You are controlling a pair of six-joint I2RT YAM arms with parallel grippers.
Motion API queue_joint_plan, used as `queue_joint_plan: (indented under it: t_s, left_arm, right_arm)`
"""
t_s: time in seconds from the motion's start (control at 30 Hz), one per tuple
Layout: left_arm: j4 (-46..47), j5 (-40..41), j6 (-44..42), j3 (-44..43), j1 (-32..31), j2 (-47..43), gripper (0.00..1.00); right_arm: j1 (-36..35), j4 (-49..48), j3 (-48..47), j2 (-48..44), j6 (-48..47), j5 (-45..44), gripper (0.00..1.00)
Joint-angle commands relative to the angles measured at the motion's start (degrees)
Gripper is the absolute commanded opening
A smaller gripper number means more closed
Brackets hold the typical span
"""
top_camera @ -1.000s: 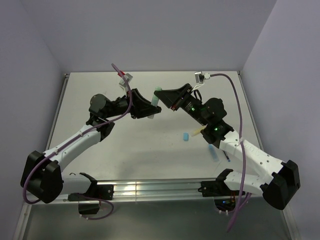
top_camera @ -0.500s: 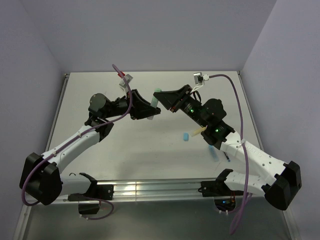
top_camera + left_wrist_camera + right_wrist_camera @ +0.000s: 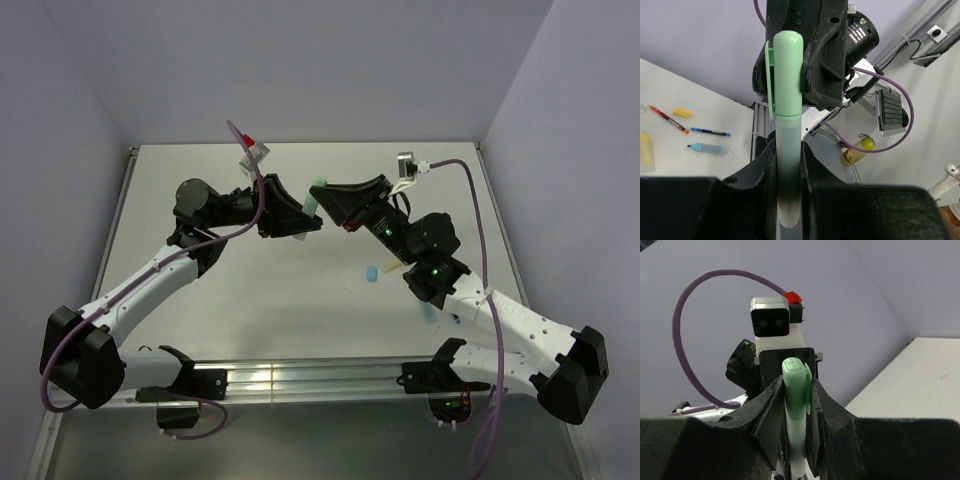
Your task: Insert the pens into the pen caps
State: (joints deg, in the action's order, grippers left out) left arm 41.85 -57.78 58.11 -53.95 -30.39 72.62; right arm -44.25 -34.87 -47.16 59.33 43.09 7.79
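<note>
A pale green pen stands upright between my two grippers above the middle of the table. My left gripper is shut on its lower body. Its green pen cap sits on the top end, and the right gripper is shut on that cap. From above, the green pen shows between the left gripper and the right gripper. A light blue pen cap lies on the table.
On the table by the right arm lie a red pen, a yellow cap, a dark blue pen, a light blue marker and a yellow marker. The right arm partly hides them from above.
The right arm has shifted a little, but its gripper has hardly moved. Both grippers have kept their hold on the green pen.
</note>
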Motion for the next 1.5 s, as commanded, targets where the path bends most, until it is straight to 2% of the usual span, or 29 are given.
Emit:
queue_joint_plan:
  t_s: [0.0,0.43,0.7,0.87,0.93,0.97,1.03,1.07,1.1,1.17,1.33,1.43,1.47]
  left_arm:
    - [4.84,10.41,-0.88,-8.09,0.51,0.15,0.0]
    - [0.96,9.53,-3.17,-12.75,0.42,0.51,0.0]
    - [-1.24,9.44,-4.31,-13.55,0.51,0.51,0.0]
    - [-3.34,9.44,-5.63,-11.88,0.51,-0.02,0.0]
    - [-5.19,9.96,-6.34,-9.95,0.25,-0.63,0.0]
    - [-5.98,10.23,-7.12,-9.25,0.25,-0.81,0.0]
    - [-8.69,11.46,-7.92,-6.79,0.25,-1.6,0.0]
    - [-9.58,12.16,-8.44,-5.91,0.25,-1.87,0.0]
    - [-11.07,13.03,-9.14,-4.51,0.25,-2.13,0.0]
    - [-16.67,15.41,-11.6,-3.79,0.33,-2.4,0.0]
    - [-29.25,20.68,-16.26,-3.96,3.31,-0.73,0.0]
    - [-49.34,36.1,-23.63,-10.53,6.57,3.82,0.0]
    - [-55.15,50.6,-27.13,-13.34,7.01,5.93,0.0]
  right_arm:
    - [-6.37,12.29,4.44,2.28,-0.9,16.46,0.0]
    - [-11.12,11.58,6.9,4.56,-1.25,14.97,0.0]
    - [-13.23,14.92,5.94,4.83,-3.89,11.55,0.0]
    - [-13.14,21.06,3.31,2.02,-5.99,3.39,0.01]
    - [-12.71,26.92,-1.69,0.88,-7.58,-0.48,0.12]
    - [-11.49,28.53,-3.54,-0.52,-8.28,-4.67,0.24]
    - [-9.99,32.74,-9.51,-1.93,-9.42,-7.69,0.36]
    - [-7.89,33.89,-11.45,-2.63,-9.69,-10.14,0.47]
    - [-6.83,34.43,-14.77,-4.03,-9.78,-11.21,0.53]
    - [-4.45,38.45,-17.95,-4.92,-9.78,-12.27,0.62]
    - [2.32,47.42,-23.6,-7.82,-11.36,-16.39,0.69]
    - [4.96,52.07,-23.42,-8.88,-13.29,-18.6,0.72]
    - [5.66,53.32,-23.51,-8.71,-13.73,-18.86,0.72]
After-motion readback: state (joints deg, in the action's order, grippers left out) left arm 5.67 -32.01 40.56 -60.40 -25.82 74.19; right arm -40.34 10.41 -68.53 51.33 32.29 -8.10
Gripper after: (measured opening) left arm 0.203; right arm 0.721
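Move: The green cap, already on the green pen, sits between the right hand's fingers, practically at its hand point. From the left hand, which still grips the pen's lower body, the cap stands about 6 cm up, some 1 cm ahead and 1 cm to the right. The pen's body lies roughly 6 cm below the right hand, 1 cm back and 1 cm left. Right hand opens off the cap, withdraws 9 cm right; left carries the capped pen 11 cm forward and down. ##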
